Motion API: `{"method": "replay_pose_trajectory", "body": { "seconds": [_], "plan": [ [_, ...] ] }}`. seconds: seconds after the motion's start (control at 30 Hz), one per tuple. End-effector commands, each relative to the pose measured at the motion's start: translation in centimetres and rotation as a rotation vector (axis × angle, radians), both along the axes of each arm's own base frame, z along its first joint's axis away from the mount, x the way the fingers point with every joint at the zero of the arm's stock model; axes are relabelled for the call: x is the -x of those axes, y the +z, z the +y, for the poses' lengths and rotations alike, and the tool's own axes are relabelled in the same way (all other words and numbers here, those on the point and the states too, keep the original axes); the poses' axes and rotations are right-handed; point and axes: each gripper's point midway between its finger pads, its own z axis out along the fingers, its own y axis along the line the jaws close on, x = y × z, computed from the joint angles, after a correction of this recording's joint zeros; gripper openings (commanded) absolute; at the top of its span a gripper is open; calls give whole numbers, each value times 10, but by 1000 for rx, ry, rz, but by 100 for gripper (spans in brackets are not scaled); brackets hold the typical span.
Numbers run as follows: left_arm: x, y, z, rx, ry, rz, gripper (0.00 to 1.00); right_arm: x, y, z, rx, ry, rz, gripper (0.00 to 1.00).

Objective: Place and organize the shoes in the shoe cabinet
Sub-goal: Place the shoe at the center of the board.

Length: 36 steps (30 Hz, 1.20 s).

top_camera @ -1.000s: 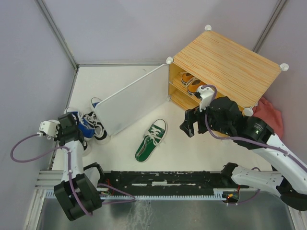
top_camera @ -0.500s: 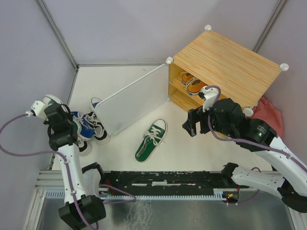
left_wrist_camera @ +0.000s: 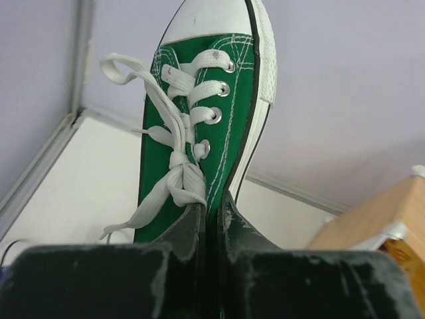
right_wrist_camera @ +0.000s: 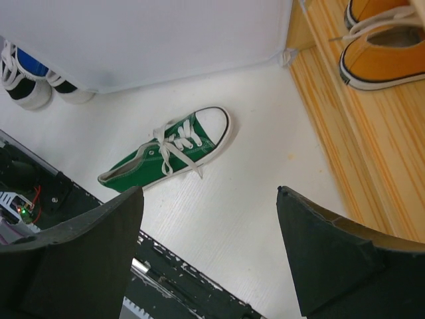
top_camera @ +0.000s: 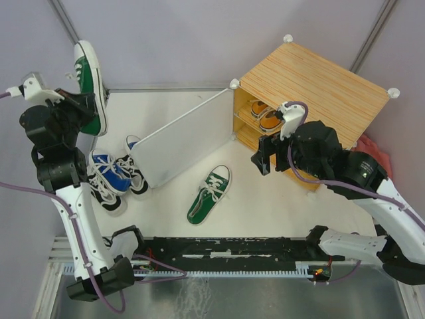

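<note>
My left gripper [top_camera: 80, 106] is shut on the side wall of a green shoe [top_camera: 89, 76], raised high at the back left with its toe pointing up. In the left wrist view the fingers [left_wrist_camera: 192, 222] pinch the green canvas [left_wrist_camera: 199, 100] by the laces. A second green shoe [top_camera: 209, 195] lies on the white floor [right_wrist_camera: 169, 156]. My right gripper [top_camera: 262, 156] hangs open [right_wrist_camera: 209, 193] over the floor in front of the shoe cabinet [top_camera: 312, 86]. Two orange shoes [top_camera: 265, 116] stand on its shelf [right_wrist_camera: 385, 56].
The cabinet's pale door [top_camera: 189, 136] stands open toward the left. Blue shoes [top_camera: 106, 169] and black shoes [top_camera: 138, 181] are piled on the floor at the left, behind the door. A pink cloth [top_camera: 372, 159] lies right of the cabinet. A black rail [top_camera: 226, 249] runs along the near edge.
My left arm has risen from the pile of shoes at the left, lifting the green shoe up toward the back left. My right gripper has shifted slightly toward the cabinet and stays open.
</note>
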Motion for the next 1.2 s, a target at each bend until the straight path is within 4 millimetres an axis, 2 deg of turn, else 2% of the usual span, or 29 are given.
{"method": "replay_pose_trajectory", "body": {
  "seconds": [0.0, 0.13, 0.17, 0.23, 0.27, 0.3, 0.4, 0.57, 0.67, 0.8, 0.97, 1.17],
  "plan": [
    [16, 100, -48, -68, -190, -272, 3, -12, 39, -10, 5, -48, -106, 89],
    [2, 108, -78, -63, -265, -274, 3, -18, 66, -15, 4, -75, -160, 89],
    [-7, 104, -88, -78, -281, -255, 3, -19, 70, -17, 2, -80, -170, 89],
    [-20, 101, -115, -102, -325, -227, 3, -20, 79, -20, 0, -95, -188, 89],
    [-23, 100, -141, -111, -385, -213, 3, -20, 83, -23, -2, -102, -197, 89],
    [-24, 102, -156, -119, -410, -212, 3, -19, 86, -26, -3, -108, -202, 89],
    [-18, 108, -185, -122, -444, -245, 3, -17, 92, -36, -4, -139, -221, 89],
    [4, 97, -240, -130, -586, -242, 3, -15, 97, -64, 14, -230, -263, 90],
    [33, 82, -289, -138, -729, -229, 3, -15, 102, -81, 29, -291, -295, 90],
    [69, 60, -331, -157, -838, -209, 3, -12, 107, -98, 36, -338, -325, 91],
    [100, 22, -358, -149, -940, -177, 3, -11, 104, -108, 75, -371, -327, 92],
    [122, -26, -361, -141, -1008, -98, 3, -11, 106, -119, 73, -429, -337, 92]
  ]
}}
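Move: The green shoe lying mid-table, beside which the held one is being taken, is some 35 cm to the left hand's right, 13 cm back and 41 cm below. The open cabinet door stands between, its middle about 24 cm right, 2 cm ahead and 32 cm below; the blue shoe lies straight sideways-level, some 6 cm back and 38 cm down. From the right hand the lying green shoe is roughly 17 cm left, 2 cm back and 31 cm below. The green shoe, still pinched in the left fingers, is swept about 37 cm to the right over the open door towards the lying green shoe, lifting a little at first, then drawing back and sinking while the wrist turns some 60 degrees clockwise. The empty right hand, open throughout, rises and moves right, clearing the middle of the table. ##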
